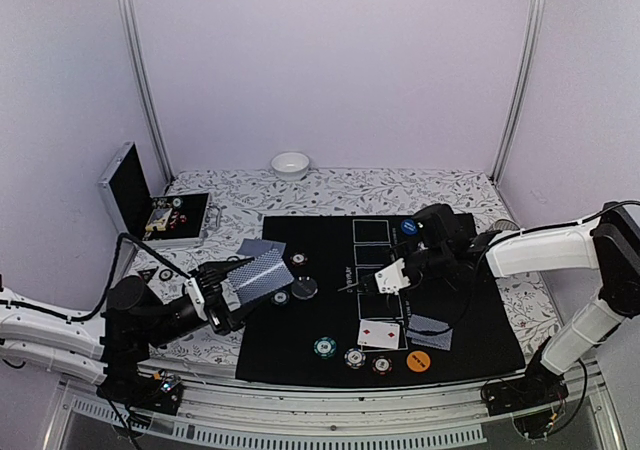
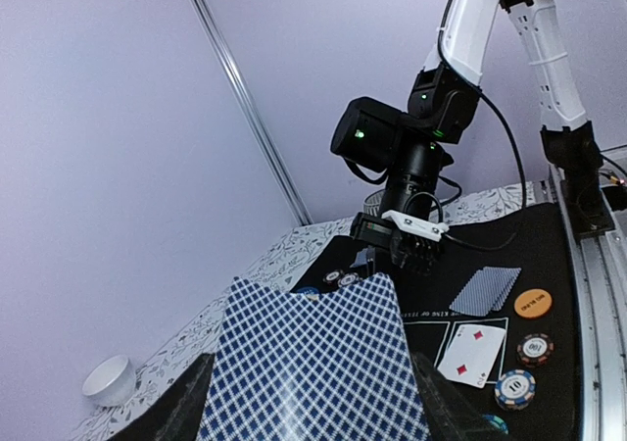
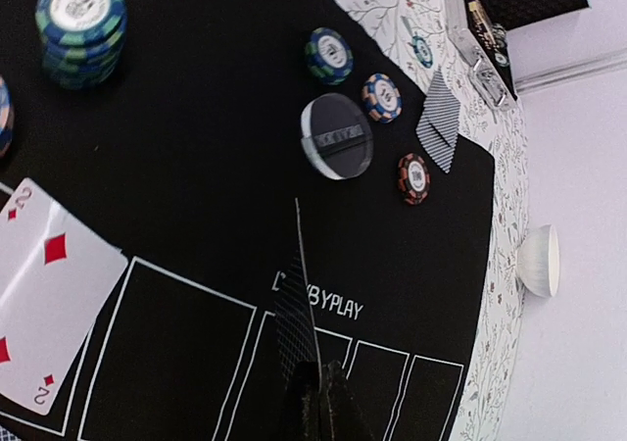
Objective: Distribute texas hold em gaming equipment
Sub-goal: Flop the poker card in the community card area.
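My left gripper (image 1: 238, 288) is shut on a fanned stack of blue-backed playing cards (image 2: 313, 363), held above the left edge of the black mat (image 1: 330, 230). My right gripper (image 3: 318, 387) is shut on a single playing card (image 3: 302, 299). That card is seen edge-on and stands upright over the mat's printed rectangles. A two of diamonds (image 1: 380, 333) lies face up on the mat, with face-down cards (image 1: 430, 330) beside it. Striped chips (image 1: 354, 357) and an orange disc (image 1: 418, 361) sit near the front edge. A dark button disc (image 3: 336, 136) lies near the mat's left side.
A white bowl (image 1: 290, 164) stands at the back of the floral tablecloth. An open metal case (image 1: 150, 210) holding chips sits at the back left. A blue disc (image 1: 408, 226) lies beside the right arm. More face-down cards (image 1: 258, 247) and chips (image 1: 299, 260) lie on the mat's left part.
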You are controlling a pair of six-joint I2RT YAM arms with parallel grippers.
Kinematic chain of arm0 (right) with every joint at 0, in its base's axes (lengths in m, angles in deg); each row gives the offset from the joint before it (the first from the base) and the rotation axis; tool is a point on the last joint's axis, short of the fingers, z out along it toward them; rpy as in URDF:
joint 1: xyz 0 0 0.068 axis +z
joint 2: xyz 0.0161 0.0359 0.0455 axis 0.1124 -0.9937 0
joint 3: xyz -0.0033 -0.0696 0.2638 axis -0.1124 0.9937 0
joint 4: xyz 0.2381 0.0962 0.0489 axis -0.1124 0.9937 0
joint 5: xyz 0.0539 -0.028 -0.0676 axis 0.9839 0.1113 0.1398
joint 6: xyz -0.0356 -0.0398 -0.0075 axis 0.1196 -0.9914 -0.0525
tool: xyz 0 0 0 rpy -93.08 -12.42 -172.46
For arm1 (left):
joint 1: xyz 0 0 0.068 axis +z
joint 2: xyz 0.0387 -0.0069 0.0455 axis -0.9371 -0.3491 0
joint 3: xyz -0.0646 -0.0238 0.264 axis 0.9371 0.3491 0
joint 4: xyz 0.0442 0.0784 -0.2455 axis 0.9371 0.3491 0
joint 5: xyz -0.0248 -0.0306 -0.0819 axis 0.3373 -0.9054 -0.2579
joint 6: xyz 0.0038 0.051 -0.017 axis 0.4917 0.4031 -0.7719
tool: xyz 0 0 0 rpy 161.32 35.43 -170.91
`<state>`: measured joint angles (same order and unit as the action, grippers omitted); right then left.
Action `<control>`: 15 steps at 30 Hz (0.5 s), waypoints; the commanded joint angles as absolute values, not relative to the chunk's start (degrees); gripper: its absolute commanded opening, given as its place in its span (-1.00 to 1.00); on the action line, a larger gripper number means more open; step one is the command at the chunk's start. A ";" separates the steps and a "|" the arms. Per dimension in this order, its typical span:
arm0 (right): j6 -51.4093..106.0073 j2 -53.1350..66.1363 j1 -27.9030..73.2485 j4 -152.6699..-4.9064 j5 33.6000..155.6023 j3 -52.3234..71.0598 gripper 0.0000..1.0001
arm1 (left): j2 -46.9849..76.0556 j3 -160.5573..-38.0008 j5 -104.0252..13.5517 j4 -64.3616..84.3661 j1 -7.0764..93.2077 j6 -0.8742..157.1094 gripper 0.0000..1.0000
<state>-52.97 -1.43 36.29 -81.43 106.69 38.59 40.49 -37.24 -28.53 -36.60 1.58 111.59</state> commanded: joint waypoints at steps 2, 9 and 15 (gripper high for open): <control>-67.02 -2.06 36.47 -83.61 104.69 43.01 -0.97 | 40.28 -36.74 -28.64 -38.17 2.10 111.60 0.21; -73.22 -2.37 37.67 -78.82 102.48 45.15 -0.97 | 38.97 -37.60 -29.35 -38.58 2.32 111.98 0.21; -76.50 -1.74 38.16 -77.44 99.66 46.39 -0.97 | 39.52 -37.52 -29.29 -38.18 2.34 111.78 0.21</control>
<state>-73.21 -1.82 37.58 -79.37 102.03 45.02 39.07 -36.98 -28.86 -36.76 1.99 111.74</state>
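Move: The right hand already holds the next poker card. The empty outlined box it is bound for lies about 10 cm below, some 4 cm back and 2 cm to the right. The two of diamonds sits roughly 7 cm nearer the base than that box. The face-down pair is about 11 cm back and 13 cm right of the hand, the clear disc level with it and 15 cm left. From the left hand the box is about 8 cm ahead, 28 cm right and 24 cm down. Keeping its shut-fingered pinch on the card's edge, the right hand sinks about 5 cm towards the empty box just beyond the two of diamonds, easing some 3 cm right and 2.5 cm back and slowing towards the end. The wrist rolls on by roughly 20 degrees, bringing the card's face round upward. ##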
